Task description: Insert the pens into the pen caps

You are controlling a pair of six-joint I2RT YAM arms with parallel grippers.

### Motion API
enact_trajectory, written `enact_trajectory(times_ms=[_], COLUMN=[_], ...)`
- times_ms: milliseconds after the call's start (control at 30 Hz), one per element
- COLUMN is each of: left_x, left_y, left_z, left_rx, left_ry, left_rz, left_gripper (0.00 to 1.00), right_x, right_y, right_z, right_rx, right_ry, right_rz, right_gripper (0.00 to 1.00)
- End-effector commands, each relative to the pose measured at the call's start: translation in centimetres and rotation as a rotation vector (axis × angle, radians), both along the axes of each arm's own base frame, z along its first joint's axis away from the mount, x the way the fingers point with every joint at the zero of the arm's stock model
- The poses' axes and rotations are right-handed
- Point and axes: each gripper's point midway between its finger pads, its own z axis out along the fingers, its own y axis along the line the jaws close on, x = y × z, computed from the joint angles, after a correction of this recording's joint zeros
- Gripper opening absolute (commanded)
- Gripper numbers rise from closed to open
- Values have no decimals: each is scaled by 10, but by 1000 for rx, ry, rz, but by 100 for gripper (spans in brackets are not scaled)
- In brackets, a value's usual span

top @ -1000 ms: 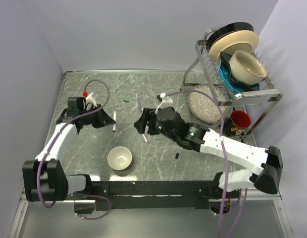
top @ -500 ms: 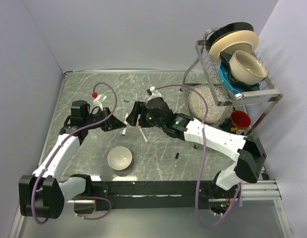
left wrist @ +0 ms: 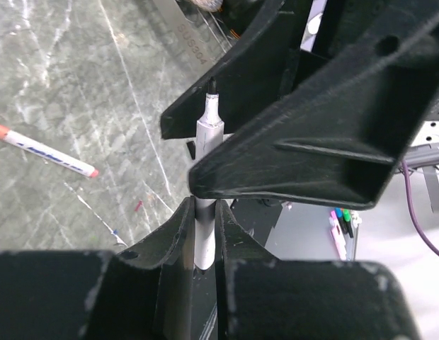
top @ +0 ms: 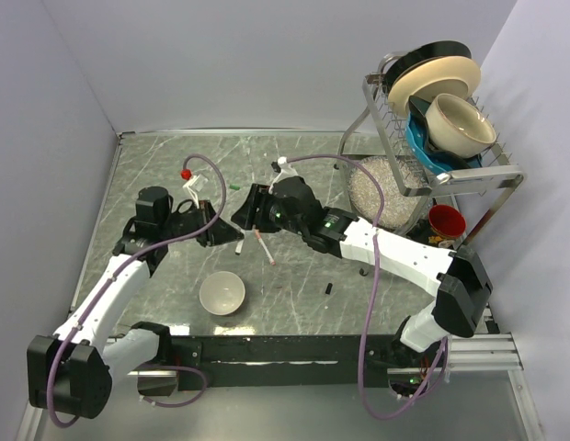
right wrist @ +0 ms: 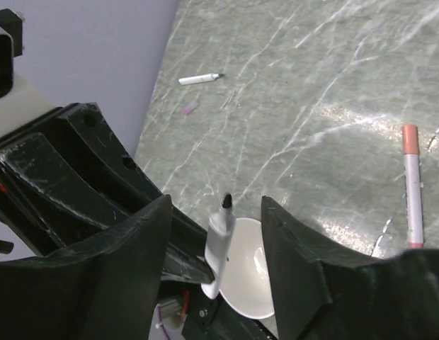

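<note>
My left gripper [top: 232, 235] [left wrist: 204, 205] is shut on a white pen [left wrist: 207, 134] with a black tip and holds it above the table, tip pointing at the right gripper. My right gripper [top: 244, 216] [right wrist: 216, 205] is open, and its fingers stand either side of that pen's tip [right wrist: 221, 227] without touching it. A red-ended pen [top: 264, 248] [right wrist: 412, 184] lies on the table just in front of them. A green-tipped pen [right wrist: 200, 79] lies further off. A green cap [top: 234, 187] and a black cap [top: 329, 288] lie loose. I cannot pick out the orange-red cap.
A white bowl [top: 222, 294] stands on the table near the front, below the two grippers. A dish rack [top: 432, 101] with plates and bowls stands at the back right, with a round mesh item [top: 377, 188] and a red can [top: 446, 223] beside it. Walls close the left and back.
My left gripper has carried the black-tipped pen right, towards the middle. My right gripper has moved left and back to meet it, and its open fingers now flank the pen's tip.
</note>
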Motion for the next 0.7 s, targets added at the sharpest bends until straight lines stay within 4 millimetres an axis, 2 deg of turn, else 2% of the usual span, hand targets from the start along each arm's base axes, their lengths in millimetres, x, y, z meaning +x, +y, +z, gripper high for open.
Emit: enact_trajectory(times_ms=[0,33,67,133,167,233,267,333,367,467,600,667], left_x=[-5,-6,-7,-10,-12,-12,-13,-13,-15,-16,-18,-17], left_y=[-7,-8,-8,-10,-11,-12,-13,-13,-14,-17,-20,-21], left_z=[22,25,26,29,31,32,30,29,29,24,20,19], left_rx=[-33,-39,-42,-47,-50,-49,-45,-42,-42,-37,-47,-42], left_ry=[-90,-102,-101,-107,-109,-110,-101,-97,-97,-85,-76,-75], left_rz=[-46,-51,-54,-66,-75,-80,-82,-79,-87,-91,-110,-105], left_gripper=[2,2,2,3,6,11,16,24,32,41,41,36], right_x=[2,3,3,1,1,-2,-3,-7,-10,-15,-18,-19], right_y=[4,3,2,1,1,1,0,-1,-2,-1,-1,-1], right_z=[27,29,30,35,37,42,44,48,51,63,67,68], right_rx=[80,84,87,98,103,117,120,126,132,175,190,186], right_ry=[-44,-51,-54,-65,-73,-88,-92,-99,-102,-126,-133,-139], right_rz=[9,7,9,29,36,61,70,92,101,128,140,143], right_gripper=[52,49,39,32,24,17,13,11,9,8,9,9])
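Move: The white pen is upright, tip up, in the left fingers, which hold its lower part, so its middle is some 2 cm above that hand. It already stands between the open right fingers, its middle about 1 cm to the left of the right hand and 1 cm below. From the left hand, the orange-capped pen lies about 6 cm ahead and 7 cm to the right, the bowl about 8 cm back and 4 cm to the left, both roughly 16 cm below. The white pen changes hands in the air: the right fingers close on its upper part while that hand stays nearly in place, then the left fingers open to let go. Gripping it, the right hand rises about 3 cm and eases back 1.5 cm, turning slightly counter-clockwise. The left hand drifts some 2.5 cm to the right and back, rising about 1 cm. ##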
